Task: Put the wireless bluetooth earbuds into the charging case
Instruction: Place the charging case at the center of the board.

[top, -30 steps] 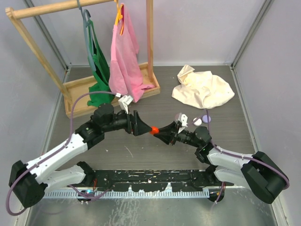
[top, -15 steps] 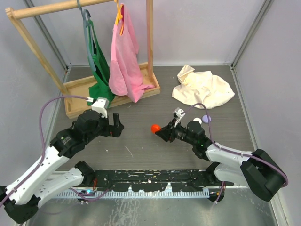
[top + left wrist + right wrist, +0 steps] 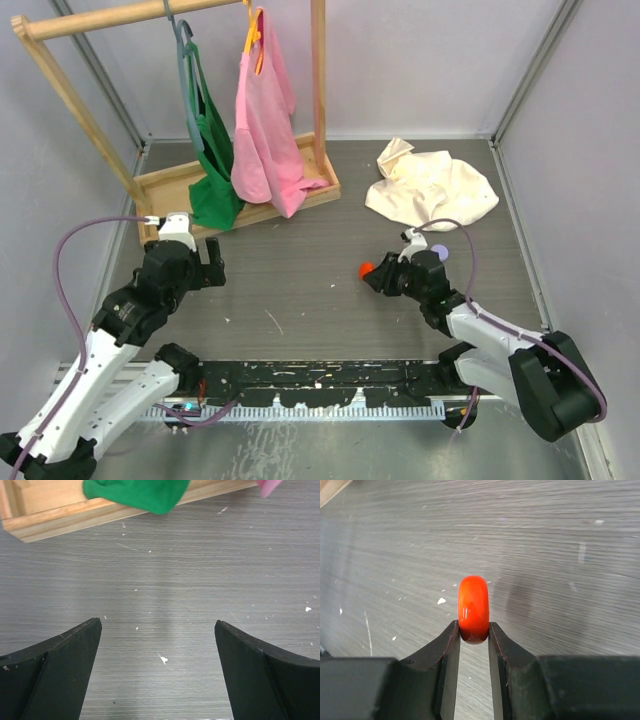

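A round red charging case [image 3: 473,607] stands on edge between my right fingertips, above the grey table; the lid looks closed. From above, the red case [image 3: 367,268] shows at the tip of my right gripper [image 3: 373,272], right of the table's middle. My right gripper [image 3: 473,630] is shut on the case. Far to the left, near the wooden rack, my left gripper [image 3: 208,265] is open. In the left wrist view the left gripper [image 3: 157,622] has only bare table between its wide-apart fingers. The earbuds are out of view.
A wooden clothes rack base [image 3: 240,200] stands at the back left with a green garment [image 3: 210,150] and a pink garment [image 3: 265,120] hanging. A crumpled cream cloth [image 3: 430,185] lies at the back right. A lilac disc [image 3: 441,252] peeks out behind my right wrist.
My left gripper moved away from the red case, opened wide and drew back to the left. My right gripper moved to the right with the case still in it.
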Controlling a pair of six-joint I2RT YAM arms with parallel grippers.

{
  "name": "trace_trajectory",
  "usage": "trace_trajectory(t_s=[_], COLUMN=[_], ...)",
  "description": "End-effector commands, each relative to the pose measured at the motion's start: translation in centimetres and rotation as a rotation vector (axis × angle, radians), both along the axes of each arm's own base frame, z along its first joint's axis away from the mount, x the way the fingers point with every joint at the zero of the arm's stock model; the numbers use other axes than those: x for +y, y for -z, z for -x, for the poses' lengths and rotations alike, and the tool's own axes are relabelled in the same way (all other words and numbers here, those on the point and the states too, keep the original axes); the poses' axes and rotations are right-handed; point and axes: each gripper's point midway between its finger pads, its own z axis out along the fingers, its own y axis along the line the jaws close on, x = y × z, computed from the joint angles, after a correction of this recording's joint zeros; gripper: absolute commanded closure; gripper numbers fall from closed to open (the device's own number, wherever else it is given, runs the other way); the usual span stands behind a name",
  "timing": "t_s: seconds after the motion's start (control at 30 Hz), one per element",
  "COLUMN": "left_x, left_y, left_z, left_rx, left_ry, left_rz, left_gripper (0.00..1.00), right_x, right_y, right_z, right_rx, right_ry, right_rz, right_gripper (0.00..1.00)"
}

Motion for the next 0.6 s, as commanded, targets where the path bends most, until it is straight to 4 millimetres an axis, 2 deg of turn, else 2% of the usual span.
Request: trace_trajectory(t_s=[0.0, 0.23, 0.37, 0.43, 0.57], left_x=[1.2, 1.7, 2.0, 2.0, 2.1], left_y=[-0.4, -0.7, -1.1, -1.4, -1.6], left_z=[-0.5, -0.6, -0.6, -0.6, -0.5], left_rx=[-0.033, -0.048, -0.070, -0.084, -0.095], left_ry=[-0.031, -0.048, -0.063, -0.063, -0.065], left_rz=[0.012, 0.070, 0.098, 0.112, 0.120], left_gripper=[0.02, 0.02, 0.02, 0.02, 0.02], right_x=[-2.7, -7.1, -9.1, -9.9, -10.7], right_y=[0.0, 2.7, 3.6, 3.8, 4.1], right_z=[-1.5, -2.7, -3.2, -3.4, -3.6], right_rx=[0.035, 0.155, 0.193, 0.205, 0.218], right_ry=[0.164, 0.361, 0.449, 0.485, 0.528], right_rz=[-0.021, -0.021, -0.036, -0.045, -0.044], right_gripper=[0.98, 0.95, 0.92, 0.88, 0.72])
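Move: The right hand holds the red charging case. The white case, beside which it is being taken, lies roughly 14 cm to this hand's right, 8 cm ahead and 5 cm lower. The purple case stands about 5 cm farther right of the white one and 2 cm farther out. The cream cloth's middle is some 26 cm ahead and 18 cm right of the right hand. From the empty left hand the white case is about 51 cm right, 11 cm ahead and 19 cm below. Rightward, and slightly forward and down, the right hand swings the red case about 10 cm towards the white one, sinking for most of the way and then levelling off and slowing. As it goes, the wrist turns some 25 degrees clockwise and tips down a little; the fingers keep their pinch. The open, empty left hand eases 2 to 3 cm farther left, away from the cases. ##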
